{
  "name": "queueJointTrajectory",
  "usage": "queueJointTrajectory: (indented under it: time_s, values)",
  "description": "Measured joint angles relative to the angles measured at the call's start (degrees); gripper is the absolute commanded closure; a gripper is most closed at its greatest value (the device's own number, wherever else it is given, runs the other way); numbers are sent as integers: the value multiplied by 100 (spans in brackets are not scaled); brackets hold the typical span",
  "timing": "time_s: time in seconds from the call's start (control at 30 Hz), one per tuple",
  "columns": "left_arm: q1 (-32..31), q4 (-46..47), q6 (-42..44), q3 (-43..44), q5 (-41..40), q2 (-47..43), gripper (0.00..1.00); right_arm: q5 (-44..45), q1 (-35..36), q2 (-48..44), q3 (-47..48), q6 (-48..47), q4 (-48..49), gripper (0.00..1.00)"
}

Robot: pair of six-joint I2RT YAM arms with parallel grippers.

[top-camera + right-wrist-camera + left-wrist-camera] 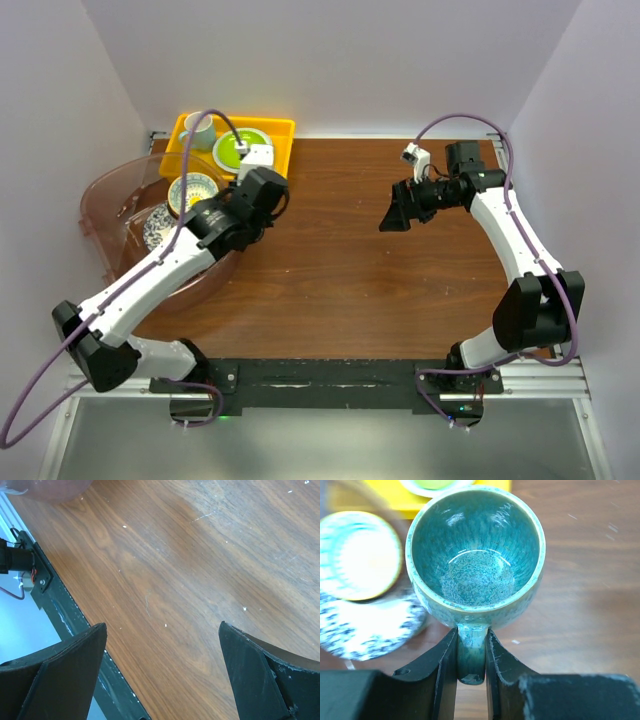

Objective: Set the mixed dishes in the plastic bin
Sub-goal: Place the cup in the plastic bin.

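Observation:
My left gripper (472, 635) is shut on the handle of the teal mug (475, 555), which hangs upright and empty. In the top view the left gripper (256, 196) is at the right rim of the pinkish plastic bin (100, 205), and the arm hides the mug. Two patterned plates lie in the bin: a teal-rimmed one with a yellow centre (357, 555) (192, 190) and a blue-speckled one (365, 630) (157, 228). My right gripper (397, 212) (162, 630) is open over bare wood at the right, with nothing between its fingers.
A yellow tray (280, 128) stands at the back, just behind the bin, holding a white mug (198, 130) and a lime-green plate (238, 150). The right wrist view shows the table's black front rail (65, 610) and a corner of the bin (50, 490).

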Motion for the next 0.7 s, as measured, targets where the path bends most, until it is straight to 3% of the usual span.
queueJointTrajectory:
  time_s: [0.43,0.7]
  values:
    - [2159,118,529,-9,-273,-555,100,-118,-85,0,-59,-13,46,2]
    - [2931,562,761,-201,146,-551,100,-120,-120,0,-81,-15,59,2]
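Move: The left hand holds the green cup by its handle, clear of the table. The middle of the plastic bin lies about 22 cm to its left, 3 cm ahead and 19 cm lower. Inside the bin, the bowl stack stands some 15 cm left and 9 cm ahead, and the flowered plate roughly 17 cm left and 4 cm ahead. The yellow tray is about 24 cm ahead and 8 cm left. From the right hand, the bin is some 54 cm left and 2 cm ahead. Leftward in one quick sweep of about 17 cm, easing off at the end, the left hand carries the cup in over the plastic bin and past the near side of the yellow tray. It drifts a little outward and upward and swings some 25 degrees counter-clockwise, fingers keeping their pinch on the handle. ##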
